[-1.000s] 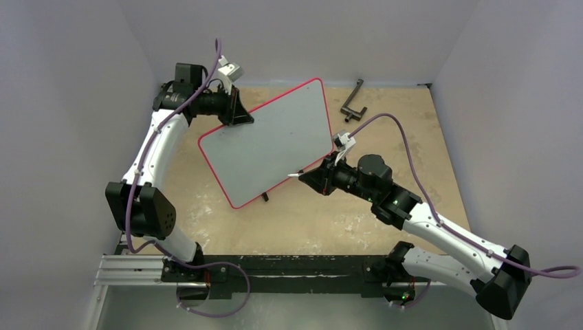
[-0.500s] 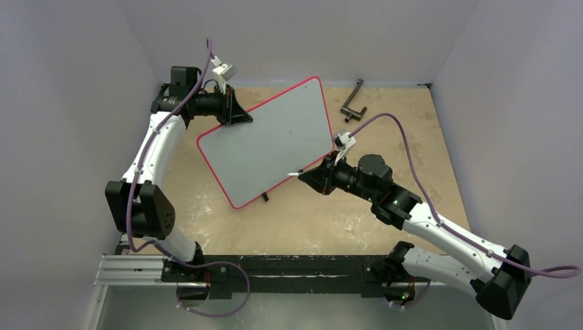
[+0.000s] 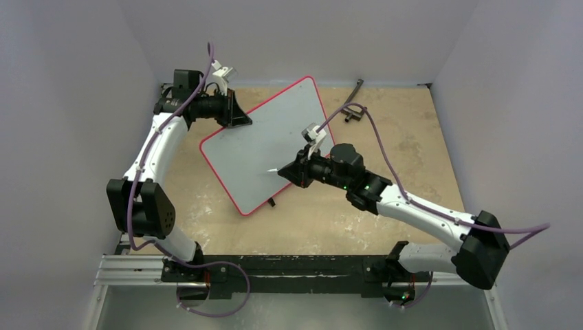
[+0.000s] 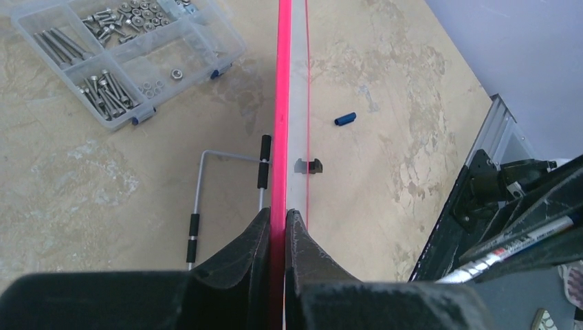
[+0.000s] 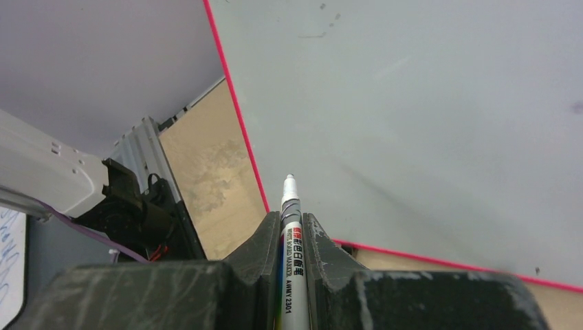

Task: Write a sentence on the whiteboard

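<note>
The whiteboard (image 3: 268, 141), white with a thin red rim, is held tilted above the table. My left gripper (image 3: 239, 117) is shut on its upper left edge; the left wrist view shows the red rim (image 4: 280, 103) pinched between the jaws of that gripper (image 4: 278, 221). My right gripper (image 3: 289, 172) is shut on a white marker (image 3: 273, 170), also seen in the right wrist view as the marker (image 5: 291, 227) in the gripper (image 5: 291, 218). Its uncapped tip points at the whiteboard (image 5: 426, 117) near the lower rim; contact cannot be told. No sentence shows on the board.
In the left wrist view, a clear compartment box (image 4: 130, 55) of screws, a wire stand (image 4: 227, 185) with black grips and a blue marker cap (image 4: 346, 119) lie on the table. A black bracket (image 3: 356, 88) lies by the back wall.
My right arm has swung left with the marker, bringing its tip from the board's lower right rim to over the surface. The board has turned slightly.
</note>
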You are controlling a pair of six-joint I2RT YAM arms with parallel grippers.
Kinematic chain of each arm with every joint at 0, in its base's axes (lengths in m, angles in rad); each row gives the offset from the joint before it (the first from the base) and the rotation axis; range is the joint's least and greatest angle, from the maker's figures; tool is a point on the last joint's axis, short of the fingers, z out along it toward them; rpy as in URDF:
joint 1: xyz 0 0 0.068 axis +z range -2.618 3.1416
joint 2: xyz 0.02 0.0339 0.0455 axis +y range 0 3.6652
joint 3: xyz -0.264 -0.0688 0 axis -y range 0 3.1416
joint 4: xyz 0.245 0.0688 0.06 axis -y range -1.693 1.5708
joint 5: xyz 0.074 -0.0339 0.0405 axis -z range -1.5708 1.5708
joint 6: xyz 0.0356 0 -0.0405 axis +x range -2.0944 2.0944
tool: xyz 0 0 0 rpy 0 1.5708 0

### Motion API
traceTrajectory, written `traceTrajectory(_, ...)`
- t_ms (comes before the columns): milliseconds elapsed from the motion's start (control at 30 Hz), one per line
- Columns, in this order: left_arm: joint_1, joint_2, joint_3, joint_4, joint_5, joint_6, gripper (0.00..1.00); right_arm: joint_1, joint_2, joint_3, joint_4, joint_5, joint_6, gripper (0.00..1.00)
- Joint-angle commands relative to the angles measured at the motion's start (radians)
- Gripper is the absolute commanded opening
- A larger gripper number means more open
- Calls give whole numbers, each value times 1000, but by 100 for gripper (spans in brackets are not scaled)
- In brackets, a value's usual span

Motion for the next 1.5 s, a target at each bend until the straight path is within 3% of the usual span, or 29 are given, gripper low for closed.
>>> traceTrajectory(0,-56,44,-55,-181,-79,20,0,52,76,107,165,40,-117,0)
traceTrajectory(267,-63,51,-47,-190,-162,29,0,87,220,199,339,70,-202,0)
traceTrajectory(500,-63,35,-56,-176,-195,27,0,116,320,287,394,65,-237,0)
traceTrajectory(1000,-65,21,-61,-164,-247,24,0,188,478,475,316,118,-306,0)
traceTrajectory(1467,-65,9,-64,-161,-246,20,0,201,537,535,265,212,-312,0)
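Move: The spot I want on the whiteboard, just inside its top-left corner, lies about 18 cm to the left of my right hand, 7 cm ahead and 4 cm up. From that hand the board's middle is some 9 cm ahead, 3 cm left and 10 cm below; the black clip at its lower edge is 10 cm back, 4 cm left and 22 cm below. My left hand, pinching the top edge, has the spot about 7 cm to its left, 6 cm back and 2 cm below. I sweep my right hand about 15 cm left across the face of the whiteboard, the pen still gripped, climbing some 6 cm and edging forward while the fingers tip up around 20 degrees. Then the leftward travel stops and I ease forward and slightly down, bringing the pen tip close to the top-left corner. My left hand keeps its pinch on the top edge, sinking a centimetre and turning slightly counter-clockwise. ##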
